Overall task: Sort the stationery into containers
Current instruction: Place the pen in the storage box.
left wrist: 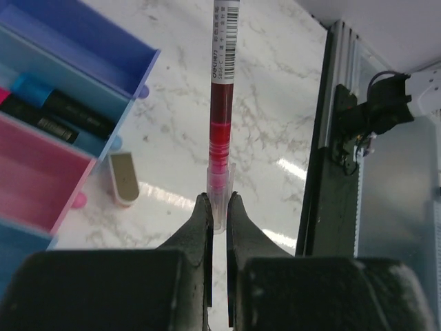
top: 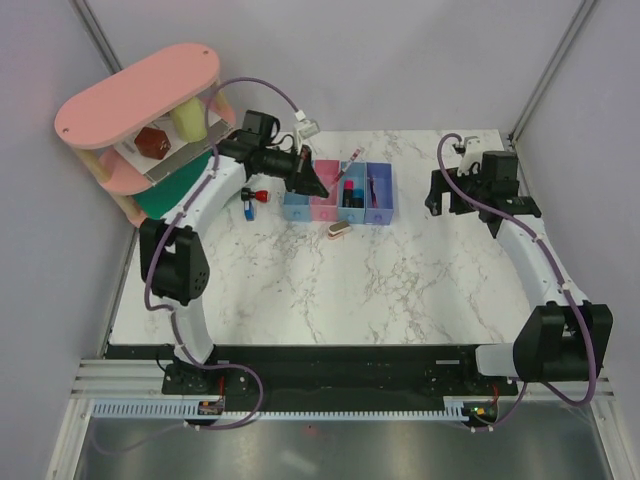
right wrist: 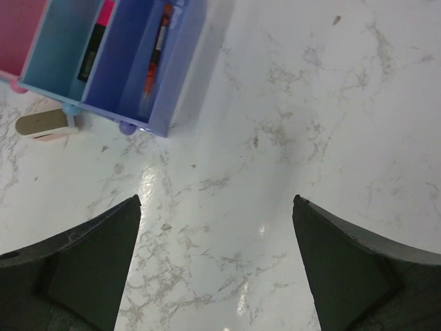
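My left gripper (left wrist: pixel 219 207) is shut on the clear end of a thin red pen (left wrist: pixel 220 117), which points straight out from the fingertips. In the top view this gripper (top: pixel 322 188) hangs over the row of containers with the pen (top: pixel 348 170) slanting above them. The containers are a light blue bin (top: pixel 297 208), a pink bin (top: pixel 323 203), a second light blue bin (top: pixel 352 197) with two black markers (left wrist: pixel 65 110) in it, and a violet-blue bin (top: pixel 380 190) with another red pen (right wrist: pixel 155 58). My right gripper (right wrist: pixel 217 207) stands open and empty over bare table, to the right of the bins.
A beige-grey stapler-like block (top: pixel 338 230) lies just in front of the bins. Small blue, red and black pieces (top: pixel 255 197) lie left of them. A pink oval tiered shelf (top: pixel 140 100) and a green board (top: pixel 165 190) fill the back left corner.
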`<state>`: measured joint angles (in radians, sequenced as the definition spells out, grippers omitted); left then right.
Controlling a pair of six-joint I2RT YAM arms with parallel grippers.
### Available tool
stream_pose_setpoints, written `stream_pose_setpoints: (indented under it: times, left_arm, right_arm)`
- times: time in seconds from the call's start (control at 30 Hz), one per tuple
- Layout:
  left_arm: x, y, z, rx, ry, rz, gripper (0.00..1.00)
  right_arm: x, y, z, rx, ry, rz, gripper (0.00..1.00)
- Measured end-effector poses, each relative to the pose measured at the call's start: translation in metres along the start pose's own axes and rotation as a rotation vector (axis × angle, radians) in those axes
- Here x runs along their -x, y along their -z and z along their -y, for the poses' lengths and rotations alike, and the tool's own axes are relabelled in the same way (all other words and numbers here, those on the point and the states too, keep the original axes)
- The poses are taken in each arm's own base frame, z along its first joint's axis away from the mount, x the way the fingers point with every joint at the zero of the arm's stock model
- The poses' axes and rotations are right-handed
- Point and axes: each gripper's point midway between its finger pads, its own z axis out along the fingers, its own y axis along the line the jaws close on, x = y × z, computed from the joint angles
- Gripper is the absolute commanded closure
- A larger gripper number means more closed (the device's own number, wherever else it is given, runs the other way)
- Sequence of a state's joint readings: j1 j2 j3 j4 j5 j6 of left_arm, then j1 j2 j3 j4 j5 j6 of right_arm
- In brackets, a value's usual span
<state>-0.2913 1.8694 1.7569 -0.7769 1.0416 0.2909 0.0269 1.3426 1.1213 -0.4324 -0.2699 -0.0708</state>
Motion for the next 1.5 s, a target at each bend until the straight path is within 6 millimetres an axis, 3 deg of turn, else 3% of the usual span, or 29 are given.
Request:
stream_pose_setpoints:
  times: [0.2,0.37,0.53,0.7,1.0,1.1,1.23,1.5]
  left_arm:
    - [-0.006,-0.097,-0.020,-0.081,0.149,-0.012,0.98]
    - [-0.009,-0.139,-0.060,-0.013,0.246,0.015,0.98]
    - [0.007,-0.155,-0.093,0.120,0.241,0.083,0.98]
    - [0.022,-0.171,-0.103,0.177,0.217,0.129,0.98]
    - [0.003,-0.197,-0.115,0.236,0.244,0.104,0.92]
    - [0.001,-0.197,-0.119,0.255,0.256,0.106,0.84]
    - [0.000,-0.197,-0.122,0.269,0.268,0.109,0.63]
    - [0.003,-0.197,-0.121,0.261,0.269,0.119,0.53]
  right_arm:
    - [0.001,0.006,0.053,-0.150,-0.075,0.021,0.02]
    - [-0.002,0.007,0.061,-0.172,-0.087,0.021,0.02]
    - [-0.014,0.004,0.060,-0.168,-0.095,-0.004,0.02]
    - [-0.018,0.003,0.060,-0.165,-0.099,-0.012,0.02]
    - [-0.018,0.005,0.058,-0.159,-0.104,-0.007,0.02]
    - [-0.015,0.007,0.057,-0.157,-0.102,0.002,0.02]
    - [-0.013,0.009,0.054,-0.146,-0.103,0.011,0.02]
    - [-0.011,0.011,0.054,-0.144,-0.101,0.018,0.02]
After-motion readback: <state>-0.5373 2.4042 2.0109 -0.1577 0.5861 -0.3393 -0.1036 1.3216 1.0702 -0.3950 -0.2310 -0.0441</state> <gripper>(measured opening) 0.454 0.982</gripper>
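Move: The left hand holds the pen; the storage box's blue right-end compartment lies about 12 cm ahead of it, 14 to its right and 20 below. The two markers' teal compartment is some 7 cm left of the blue one, level with it; the stapler is 2 cm ahead of the hand, 3 to its right and 21 below. From the right hand, the blue compartment is roughly 14 cm ahead, 14 left and 16 below. Left hand carries pen 15 cm right, down, forward to blue compartment, opens; right hand shifts 6 cm right. ##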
